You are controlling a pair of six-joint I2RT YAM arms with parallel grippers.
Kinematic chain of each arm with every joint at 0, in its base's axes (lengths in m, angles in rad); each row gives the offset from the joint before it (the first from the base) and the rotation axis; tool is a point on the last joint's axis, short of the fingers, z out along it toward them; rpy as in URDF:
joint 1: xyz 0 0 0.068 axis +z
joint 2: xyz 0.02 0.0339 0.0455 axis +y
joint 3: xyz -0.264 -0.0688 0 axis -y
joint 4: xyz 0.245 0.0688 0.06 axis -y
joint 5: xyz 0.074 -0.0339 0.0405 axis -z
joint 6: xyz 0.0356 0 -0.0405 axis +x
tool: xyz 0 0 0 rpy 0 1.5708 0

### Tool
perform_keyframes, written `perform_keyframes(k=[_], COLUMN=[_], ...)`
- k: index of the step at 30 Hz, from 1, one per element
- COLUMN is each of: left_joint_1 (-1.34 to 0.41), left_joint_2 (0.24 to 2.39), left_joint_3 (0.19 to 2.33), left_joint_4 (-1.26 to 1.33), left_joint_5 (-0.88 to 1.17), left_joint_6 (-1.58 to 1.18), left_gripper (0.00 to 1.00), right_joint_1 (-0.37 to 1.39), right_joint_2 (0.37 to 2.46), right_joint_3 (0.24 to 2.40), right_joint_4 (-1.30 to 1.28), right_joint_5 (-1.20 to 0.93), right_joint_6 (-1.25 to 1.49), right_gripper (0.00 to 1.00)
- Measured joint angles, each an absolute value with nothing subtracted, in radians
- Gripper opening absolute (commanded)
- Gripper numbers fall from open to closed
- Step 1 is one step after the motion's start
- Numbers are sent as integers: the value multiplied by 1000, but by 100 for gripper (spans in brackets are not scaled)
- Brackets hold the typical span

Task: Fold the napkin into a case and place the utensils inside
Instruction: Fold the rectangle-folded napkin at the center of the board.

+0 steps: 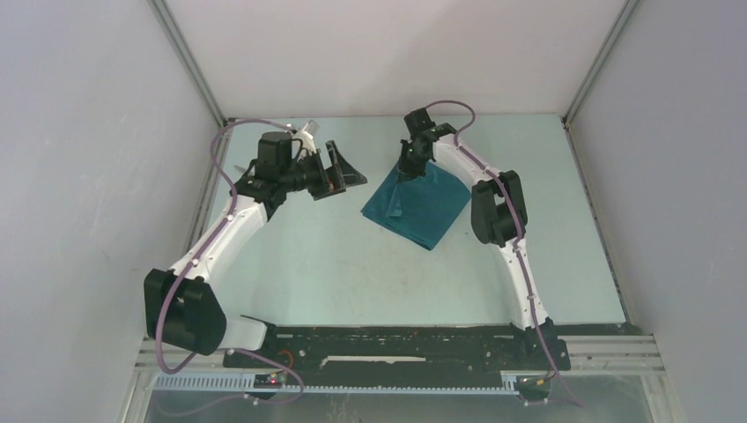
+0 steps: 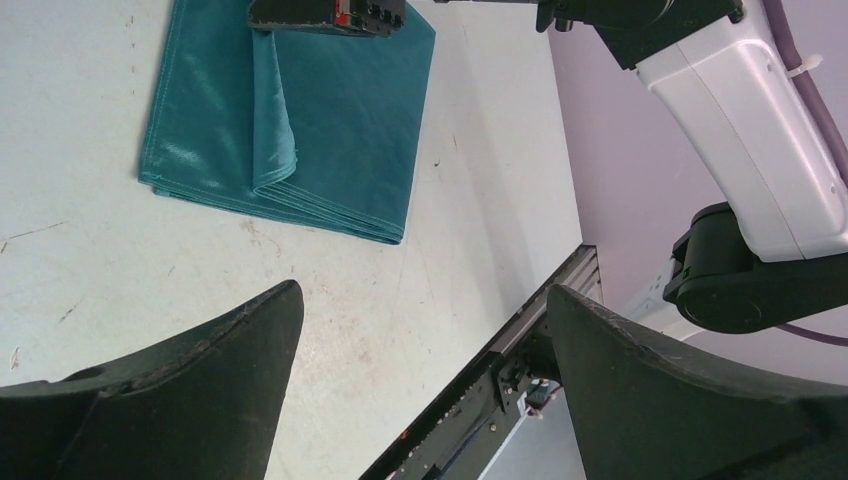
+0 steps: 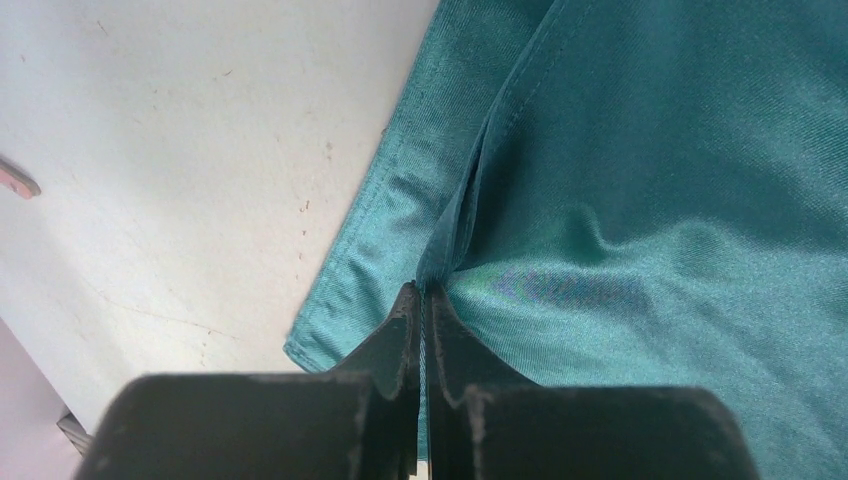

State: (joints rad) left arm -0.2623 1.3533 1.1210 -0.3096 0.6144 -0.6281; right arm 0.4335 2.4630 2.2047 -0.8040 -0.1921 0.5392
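The teal napkin (image 1: 421,207) lies on the table right of centre, folded into a layered rectangle, not a narrow case. My right gripper (image 1: 408,166) sits at its far left corner, shut on a raised fold of the cloth. In the right wrist view the closed fingertips (image 3: 425,292) pinch a thin layer of napkin (image 3: 650,200). My left gripper (image 1: 345,176) hovers open to the left of the napkin with nothing in it. In its own view its jaws (image 2: 425,295) stand wide over bare table, the napkin (image 2: 330,120) ahead. The utensils are mostly hidden behind my left arm.
The right arm's dark elbow (image 1: 498,210) stands just right of the napkin. A black rail (image 1: 396,339) runs along the table's near edge. Grey walls with metal posts (image 1: 189,66) close in the back and sides. A small pinkish object (image 3: 14,180) shows at the right wrist view's left edge.
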Motion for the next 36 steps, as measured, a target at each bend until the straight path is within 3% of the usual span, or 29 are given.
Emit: perform_keyframes(k=[22,31,34,36], left_joint_1=[-253,-252,-251,-250], left_joint_2=[1354,1354,1354,1355], left_joint_3=[1120,1119,1110,1105], left_joint_4=[-294,-293,-278,-276], left_joint_5=[635,637,640,640], left_joint_6=[-630,-631,-632,-631], left_gripper=[100,100,100,100], right_joint_1=[451,450,445,436], right_joint_2=[2522,2545,2558,2498], right_joint_3=[2281,2330,2421,2368], right_joint_4=[-822,-840,-842,-809], right_joint_5=[-219,-239,-278,-306], right_joint_6=[553,567,570,567], right_gripper=[0,44,55,57])
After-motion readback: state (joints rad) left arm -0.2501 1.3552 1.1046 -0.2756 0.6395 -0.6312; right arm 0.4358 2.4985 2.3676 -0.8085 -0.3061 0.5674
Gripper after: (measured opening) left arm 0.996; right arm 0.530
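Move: The right gripper is still shut on the edge of the napkin's folded flap. The middle of the napkin's left edge lies about 5 cm to its left and 2 cm back, some 2 cm below. The napkin's left corner is roughly 10 cm left and 10 cm back; the napkin's middle is 4 cm right and 7 cm back. From the idle left gripper, the left edge's middle is about 14 cm ahead, 6 cm right and 22 cm down. Ease the right gripper left about 2 cm with the flap edge still pinched, carrying it towards the napkin's left edge, then lower about 1 cm to lay it down. Open the fingers to roughly half, let go of the cloth, and lift quickly some 5 cm while going a little farther forward and left. ##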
